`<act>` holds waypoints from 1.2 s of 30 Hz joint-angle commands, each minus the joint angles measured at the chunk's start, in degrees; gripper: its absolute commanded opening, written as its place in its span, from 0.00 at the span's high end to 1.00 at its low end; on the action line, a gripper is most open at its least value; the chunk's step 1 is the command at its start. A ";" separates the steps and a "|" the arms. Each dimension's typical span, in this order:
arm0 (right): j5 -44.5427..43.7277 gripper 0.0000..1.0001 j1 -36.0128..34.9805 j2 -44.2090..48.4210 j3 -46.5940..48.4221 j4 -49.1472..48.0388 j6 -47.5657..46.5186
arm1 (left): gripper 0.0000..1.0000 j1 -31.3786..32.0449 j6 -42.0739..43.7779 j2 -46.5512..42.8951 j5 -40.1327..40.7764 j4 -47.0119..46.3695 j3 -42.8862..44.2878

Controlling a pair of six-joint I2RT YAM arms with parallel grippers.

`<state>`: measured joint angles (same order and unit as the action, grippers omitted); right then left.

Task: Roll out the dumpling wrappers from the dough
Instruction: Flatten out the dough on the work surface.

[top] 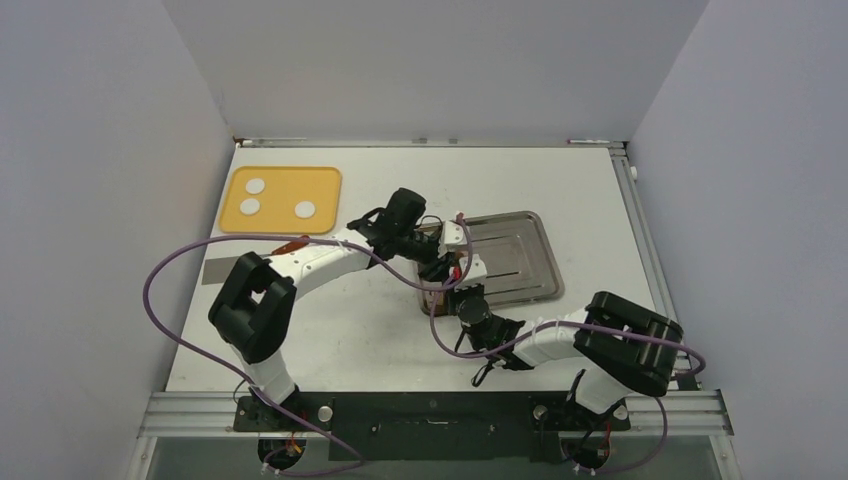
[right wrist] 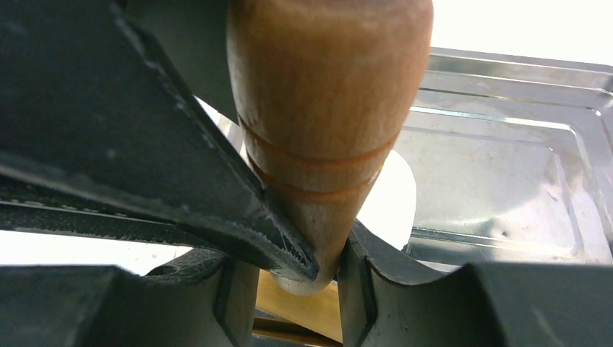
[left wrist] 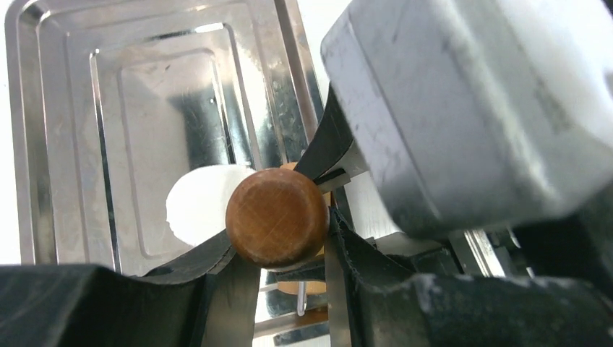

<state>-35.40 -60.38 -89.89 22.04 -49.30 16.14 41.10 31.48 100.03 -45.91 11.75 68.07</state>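
Observation:
A wooden rolling pin point(left wrist: 277, 217) hangs low over the metal tray point(top: 520, 245), and both grippers hold its upright handle. My left gripper point(left wrist: 278, 249) is shut on the handle, below its round end. My right gripper point(right wrist: 325, 253) is shut on the tapered handle point(right wrist: 325, 137). Under the pin lies a thin white dumpling wrapper point(left wrist: 196, 202), seen also in the right wrist view point(right wrist: 390, 206). The grippers point(top: 455, 255) point(top: 462, 292) hide it in the top view. Three small round dough pieces point(top: 255, 185) point(top: 250, 207) point(top: 305, 210) sit on a yellow tray point(top: 325, 180) at the back left.
A flat grey strip point(top: 225, 271) lies on the table left of the left arm. The metal tray's raised rim point(left wrist: 25, 144) surrounds the wrapper. Walls close in the table on the left, back and right.

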 commanded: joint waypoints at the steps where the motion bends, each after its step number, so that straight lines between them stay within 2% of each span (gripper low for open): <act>1: 13.30 0.92 -1.04 1.79 3.51 24.37 1.42 | 1.00 5.13 6.59 2.91 3.64 20.87 2.05; 6: 18.57 0.92 5.98 8.44 8.56 20.91 -6.25 | 1.00 5.30 6.49 -0.94 4.04 25.67 13.46; 10: 19.22 0.92 10.13 7.46 12.63 18.77 -13.06 | 1.00 5.39 7.98 3.04 4.52 31.25 23.39; 19: 23.16 0.92 18.09 1.08 13.39 14.47 -23.54 | 1.00 5.95 7.58 13.13 5.36 28.26 30.31; 25: 25.88 0.92 18.40 -3.22 7.96 13.06 -20.57 | 1.00 5.94 8.13 16.97 6.90 25.28 27.83; 30: 25.14 0.92 15.05 -5.43 4.92 14.89 -11.92 | 1.00 6.09 7.26 15.40 6.22 21.87 18.68; 36: 20.33 0.92 8.90 -5.01 1.70 17.03 -3.58 | 1.00 6.31 4.30 11.87 3.53 17.63 8.13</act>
<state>-19.09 -45.71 -92.01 26.00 -48.93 6.28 39.42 34.65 110.26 -40.95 22.81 85.47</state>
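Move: Some 5 cm ahead of the left hand, 4 cm to its right and 12 cm below lies the dough; the wooden roller, on the upright handle both hands hold, is 1 cm behind that hand, 2 cm right and 10 cm lower. From the right hand the dough is about 5 cm straight ahead and 6 cm down. The metal tray's near left corner sits roughly 5 cm back and 5 cm left of the left hand, 12 cm below. Lifting the roller together by its handle, both hands keep their grip, ease slightly back, then arc up about 7 cm and forward about 8 cm over the dough. They come down to nearly the starting height, put the roller onto the dough and draw it back some 2 cm, with little turn of the wrists. ##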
